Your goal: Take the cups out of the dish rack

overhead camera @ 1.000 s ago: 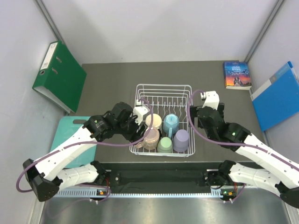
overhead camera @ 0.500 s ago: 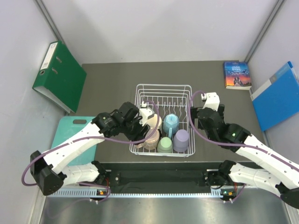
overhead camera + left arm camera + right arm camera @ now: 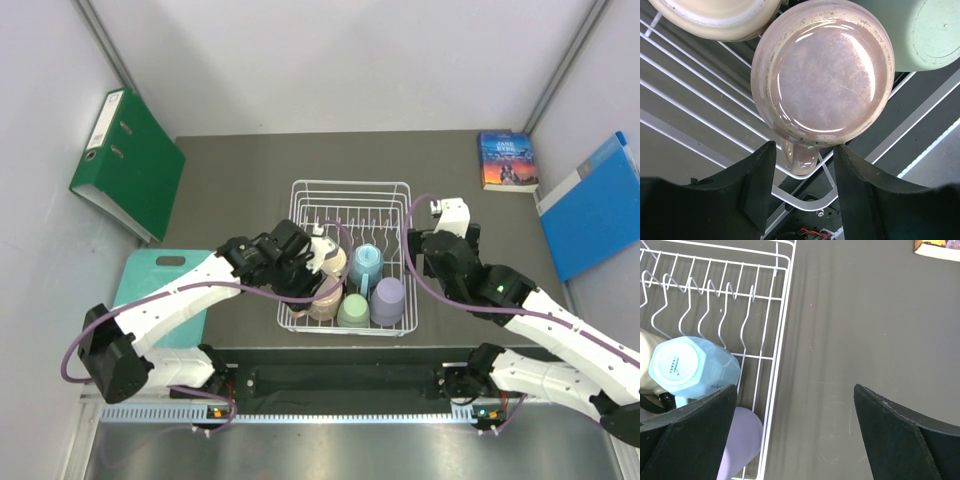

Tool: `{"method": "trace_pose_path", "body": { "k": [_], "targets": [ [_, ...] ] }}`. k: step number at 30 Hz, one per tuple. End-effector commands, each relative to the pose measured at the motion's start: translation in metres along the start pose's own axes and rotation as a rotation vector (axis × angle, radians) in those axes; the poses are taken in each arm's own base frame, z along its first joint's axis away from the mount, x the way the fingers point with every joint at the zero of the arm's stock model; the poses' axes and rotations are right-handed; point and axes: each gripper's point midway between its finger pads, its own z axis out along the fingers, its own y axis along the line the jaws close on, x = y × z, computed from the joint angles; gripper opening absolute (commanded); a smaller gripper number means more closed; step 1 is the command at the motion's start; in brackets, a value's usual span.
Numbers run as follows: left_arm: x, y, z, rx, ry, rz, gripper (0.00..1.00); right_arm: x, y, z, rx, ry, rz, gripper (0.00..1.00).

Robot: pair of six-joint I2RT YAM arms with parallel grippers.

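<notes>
The white wire dish rack point(image 3: 349, 190) holds five upturned cups: cream point(image 3: 333, 260), light blue point(image 3: 364, 262), pink point(image 3: 323, 298), sage green point(image 3: 353, 310) and lavender point(image 3: 389, 299). My left gripper point(image 3: 312, 268) hangs open just over the pink cup point(image 3: 822, 82); its fingers point(image 3: 757, 187) straddle the cup's handle point(image 3: 799, 156) without touching it. The cream cup point(image 3: 715, 15) and green cup point(image 3: 925, 30) sit beside it. My right gripper point(image 3: 425, 255) is open and empty above the rack's right rim point(image 3: 777, 345), beside the blue cup point(image 3: 690, 367) and lavender cup point(image 3: 742, 442).
A green binder point(image 3: 125, 160) leans at the far left. A teal cutting board point(image 3: 140, 290) lies left of the rack. A paperback point(image 3: 508, 160) and a blue folder point(image 3: 595, 205) lie at the back right. Bare dark table point(image 3: 865, 340) spreads right of the rack.
My left gripper has moved down over the pink cup. The right arm has barely moved.
</notes>
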Motion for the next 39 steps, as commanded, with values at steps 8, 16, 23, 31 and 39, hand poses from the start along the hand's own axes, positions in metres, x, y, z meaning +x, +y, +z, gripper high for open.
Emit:
{"method": "trace_pose_path", "body": {
  "k": [8,16,23,31,39],
  "targets": [
    [0.008,0.001,0.031,0.006,0.069,-0.011,0.53,-0.005,0.003,0.0,-0.007,-0.028,0.001,1.0],
    [0.015,0.008,0.045,-0.041,0.116,-0.054,0.46,-0.004,0.004,0.003,-0.002,-0.025,-0.015,1.0],
    [0.016,0.017,0.048,-0.113,0.104,-0.079,0.12,0.002,0.003,0.005,0.002,-0.012,-0.027,1.0],
    [0.003,0.025,0.031,-0.188,0.01,-0.106,0.0,-0.001,0.004,0.005,0.001,-0.014,-0.044,1.0],
    [-0.022,0.041,-0.016,-0.358,-0.106,-0.147,0.0,-0.009,0.006,0.004,-0.004,-0.027,-0.045,1.0]
  ]
}}
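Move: The pink mug stands upside down in the rack's near-left corner. Its middle is about 3 cm ahead of the left hand, 6 cm to the right and 6 cm below, with its handle jutting back almost under the open fingers. The cream mug is roughly 8 cm beyond it and 2 cm farther right; the green cup is some 8 cm to its right and 4 cm nearer. From the right hand the pink mug lies about 30 cm left, 7 cm back and 14 cm below. Down about 4 cm and slightly back, the left hand brings its half-open fingers around the pink mug's handle and closes them to pinch it. Still gripping, it then draws left some 2.5 cm and a little forward, rising slightly, as the wrist tilts and turns roughly 10 degrees counter-clockwise. ##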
